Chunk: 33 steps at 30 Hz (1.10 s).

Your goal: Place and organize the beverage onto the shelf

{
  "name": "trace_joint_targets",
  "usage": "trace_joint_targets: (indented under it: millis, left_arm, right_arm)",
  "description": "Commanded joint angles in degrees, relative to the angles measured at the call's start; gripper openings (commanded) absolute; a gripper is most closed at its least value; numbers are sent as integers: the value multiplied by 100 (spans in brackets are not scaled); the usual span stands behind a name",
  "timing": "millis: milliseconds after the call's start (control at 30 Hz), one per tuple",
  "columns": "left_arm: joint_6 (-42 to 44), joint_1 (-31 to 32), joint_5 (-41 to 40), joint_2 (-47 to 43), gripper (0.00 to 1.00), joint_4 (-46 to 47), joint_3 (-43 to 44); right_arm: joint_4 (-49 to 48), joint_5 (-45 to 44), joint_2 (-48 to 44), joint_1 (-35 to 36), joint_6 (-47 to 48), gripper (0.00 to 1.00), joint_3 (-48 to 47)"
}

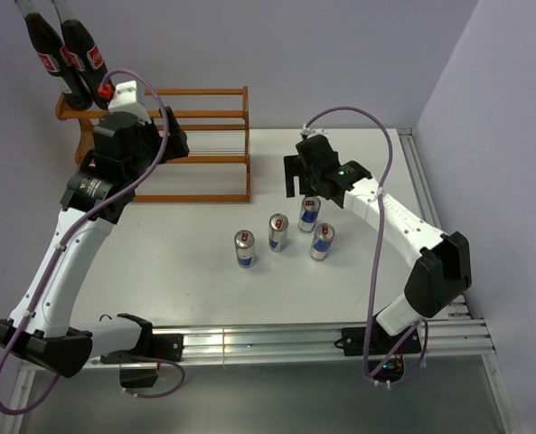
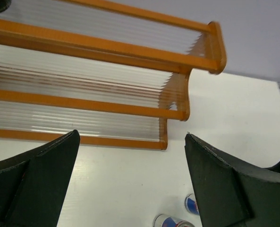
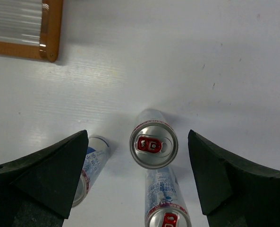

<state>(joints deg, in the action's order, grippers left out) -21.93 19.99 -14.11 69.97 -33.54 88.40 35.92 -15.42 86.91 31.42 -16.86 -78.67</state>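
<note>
Two dark cola bottles [image 1: 46,50] [image 1: 82,54] stand at the left end of the orange wooden shelf [image 1: 209,136]. Several slim blue-and-silver cans stand upright on the white table. My right gripper [image 1: 308,188] hangs open over the farthest can [image 1: 309,214]. In the right wrist view that can [image 3: 153,145] sits between the fingers of my right gripper [image 3: 138,135], with a gap on each side. Its neighbours [image 3: 165,208] [image 3: 91,163] stand below and left. My left gripper [image 1: 170,145] is open and empty above the shelf's front; its wrist view shows the rails [image 2: 97,106] beyond the gripper [image 2: 131,135].
Other cans stand at the middle of the table [image 1: 244,249] [image 1: 277,232] [image 1: 322,241]; two cans [image 2: 191,204] [image 2: 170,221] show low in the left wrist view. Walls close the back and the right. An aluminium rail [image 1: 277,336] runs along the near edge.
</note>
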Motion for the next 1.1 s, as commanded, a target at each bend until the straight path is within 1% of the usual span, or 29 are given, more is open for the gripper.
trace_joint_targets:
  millis: [0, 167, 400, 467, 567, 667, 700, 767, 800, 900, 933, 1000, 1033, 1067]
  left_arm:
    - [189, 355, -836, 7, 99, -117, -86]
    - [277, 734, -1006, 139, 100, -215, -104]
    - [286, 1024, -1032, 288, 99, -249, -86]
    - [295, 1086, -1076, 359, 100, -258, -69]
    - [295, 1139, -1155, 429, 99, -346, 10]
    - [286, 1183, -1121, 438, 100, -311, 28]
    - [286, 1192, -1051, 421, 100, -276, -24]
    - [251, 1200, -980, 342, 100, -109, -95]
    - [225, 1209, -901, 315, 99, -39, -182]
    - [119, 1209, -708, 218, 100, 338, -419]
    - [93, 1200, -542, 166, 100, 635, -498]
    - [119, 1200, -260, 70, 100, 1005, -822]
    - [137, 1200, 19, 25, 99, 1260, -955]
    - [154, 1209, 170, -19, 99, 1741, -1095]
  right_arm:
    - [73, -128, 141, -48, 8, 93, 27]
    - [2, -242, 238, -48, 25, 91, 273]
    - [-6, -189, 414, -57, -1, 86, 423]
    - [-41, -189, 440, -57, 8, 86, 484]
    - [-85, -146, 511, -74, 25, 81, 529]
    - [-85, -58, 546, -92, 43, 68, 537]
    - [-85, -66, 537, -83, 51, 59, 537]
    - [-50, -66, 502, -83, 69, 49, 485]
    - [-24, -84, 441, -75, 78, 40, 458]
    - [107, -189, 300, -83, 148, 32, 196]
    - [143, -259, 274, -83, 166, 28, 125]
    - [257, -304, 168, -83, 218, 25, -103]
    - [301, -330, 142, -83, 236, 24, -200]
    - [345, -356, 81, -83, 245, 21, -297]
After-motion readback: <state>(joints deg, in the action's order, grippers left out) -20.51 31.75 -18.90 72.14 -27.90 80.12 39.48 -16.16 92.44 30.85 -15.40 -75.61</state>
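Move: Below the right hand, roughly 11 cm down and a centimetre back and to its right, stands the farthest can. The middle can is about 8 cm left of that can and 5 cm nearer the base; the right-hand can is some 8 cm nearer and 3 cm right of it; the leftmost can is about 17 cm left and 10 cm nearer. From the left hand, the farthest can lies about 33 cm to the right, level in reach, some 30 cm lower. Sinking some 7 cm onto the farthest can and drifting slightly back, the right hand tips its fingers about 10 degrees further down, then closes them around the can's upper part and starts to rise by barely a centimetre. Meanwhile the empty left hand, still wide open, travels about 7 cm right and 6 cm down, towards the cans. ##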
